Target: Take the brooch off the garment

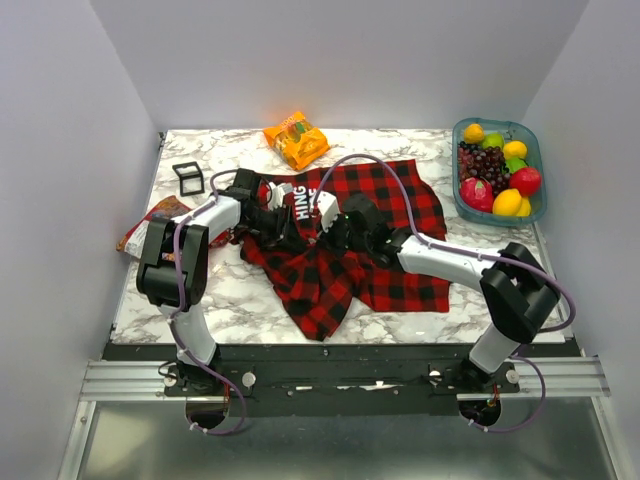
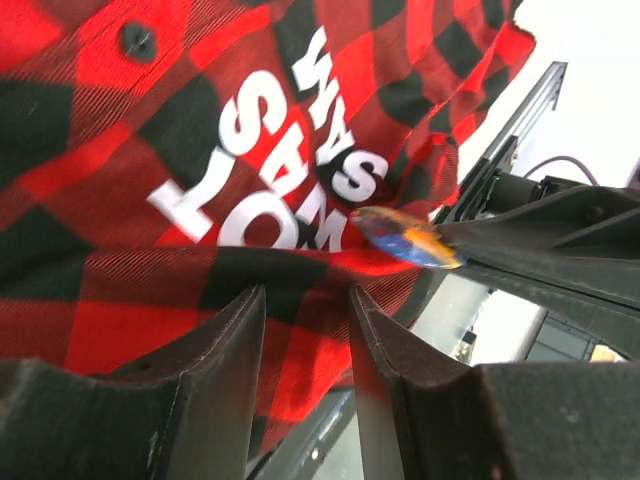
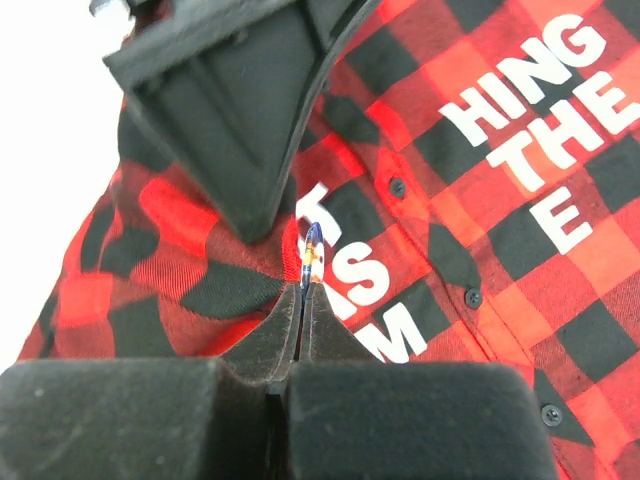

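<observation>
The red-and-black plaid garment (image 1: 380,230) with white lettering lies bunched on the marble table; it fills the left wrist view (image 2: 150,120) and the right wrist view (image 3: 520,250). A small blue-and-orange brooch (image 2: 405,238) sits on a raised fold next to the letters; the right wrist view shows it edge-on (image 3: 313,250). My right gripper (image 3: 303,285) is shut on the brooch. Its fingers (image 2: 490,245) reach in from the right in the left wrist view. My left gripper (image 2: 305,292) is part open over a fold of the garment just beside the brooch.
A teal bowl (image 1: 541,160) of fruit stands at the back right. An orange snack bag (image 1: 296,140) lies at the back centre. A black square frame (image 1: 187,176) and a red packet (image 1: 150,222) lie at the left. Grey walls enclose the table.
</observation>
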Available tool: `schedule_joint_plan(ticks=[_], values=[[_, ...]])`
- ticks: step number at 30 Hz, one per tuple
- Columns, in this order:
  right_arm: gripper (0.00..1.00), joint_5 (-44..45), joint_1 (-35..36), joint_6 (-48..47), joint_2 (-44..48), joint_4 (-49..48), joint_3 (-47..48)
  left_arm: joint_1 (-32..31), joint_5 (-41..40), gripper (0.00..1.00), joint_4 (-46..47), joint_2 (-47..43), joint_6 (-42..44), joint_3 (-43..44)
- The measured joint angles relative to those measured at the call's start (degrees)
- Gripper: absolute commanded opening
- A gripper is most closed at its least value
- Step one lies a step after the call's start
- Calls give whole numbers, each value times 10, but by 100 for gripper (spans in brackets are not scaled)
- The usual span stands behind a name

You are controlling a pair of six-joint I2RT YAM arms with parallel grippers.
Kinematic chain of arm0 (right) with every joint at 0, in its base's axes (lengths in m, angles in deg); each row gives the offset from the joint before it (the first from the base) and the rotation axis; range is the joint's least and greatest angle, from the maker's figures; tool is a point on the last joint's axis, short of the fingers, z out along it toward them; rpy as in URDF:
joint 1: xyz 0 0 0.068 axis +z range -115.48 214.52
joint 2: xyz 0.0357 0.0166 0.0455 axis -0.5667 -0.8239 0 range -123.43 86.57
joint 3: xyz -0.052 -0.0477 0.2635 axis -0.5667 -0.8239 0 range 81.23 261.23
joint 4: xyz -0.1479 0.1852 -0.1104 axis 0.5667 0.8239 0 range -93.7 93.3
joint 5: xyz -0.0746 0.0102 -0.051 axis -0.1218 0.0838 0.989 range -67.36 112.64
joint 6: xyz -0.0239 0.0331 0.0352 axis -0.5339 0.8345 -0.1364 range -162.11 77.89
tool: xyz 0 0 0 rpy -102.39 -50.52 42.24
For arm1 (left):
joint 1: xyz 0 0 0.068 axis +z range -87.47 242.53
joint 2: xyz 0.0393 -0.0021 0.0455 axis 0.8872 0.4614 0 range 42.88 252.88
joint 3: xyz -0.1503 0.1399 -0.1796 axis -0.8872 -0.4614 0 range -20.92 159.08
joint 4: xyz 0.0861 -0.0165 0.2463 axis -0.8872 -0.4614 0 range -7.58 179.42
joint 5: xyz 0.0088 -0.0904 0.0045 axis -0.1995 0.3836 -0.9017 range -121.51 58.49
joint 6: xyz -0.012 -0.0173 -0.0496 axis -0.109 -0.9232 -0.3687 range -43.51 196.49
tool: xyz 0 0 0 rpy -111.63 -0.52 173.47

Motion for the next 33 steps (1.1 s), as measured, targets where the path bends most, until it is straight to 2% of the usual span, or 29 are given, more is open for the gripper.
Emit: schedule_joint_plan(ticks=[10,14,18,21,25,27,33], values=[[0,36,0,102,-58,-37,16,-37,75,39,80,1,-38,-22],[0,12,-5,114,-61,-40,19,-36,94,39,66,2,-27,-16],[1,-45,-22,117,-60,-43,19,-11,97,41,-61,5,78,54],[0,-76,-39,116,-60,-42,19,19,96,41,-185,6,206,145],[0,-114,-55,111,-59,-42,19,47,90,44,-256,3,303,210],[0,-125,-59,111,-59,-42,20,48,82,44,-240,-6,311,194],[1,-180,-59,108,-58,-42,29,34,44,43,-101,-58,325,64]])
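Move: The brooch is already pinched in the right hand's closed fingertips, about 1 cm to the left of its hand point and 1 cm below. From the part-open left hand it lies about 4 cm to the right, 1 cm back and 2 cm higher. The NOT WAS SAM lettering is roughly 2 cm ahead of the right hand and 5 cm below; the HING THE lettering is 10 cm ahead, 2 cm left, and 6 cm below. Open left hand reaches right, swings up some 7 cm away from the brooch, then sinks; right keeps pinching it. ##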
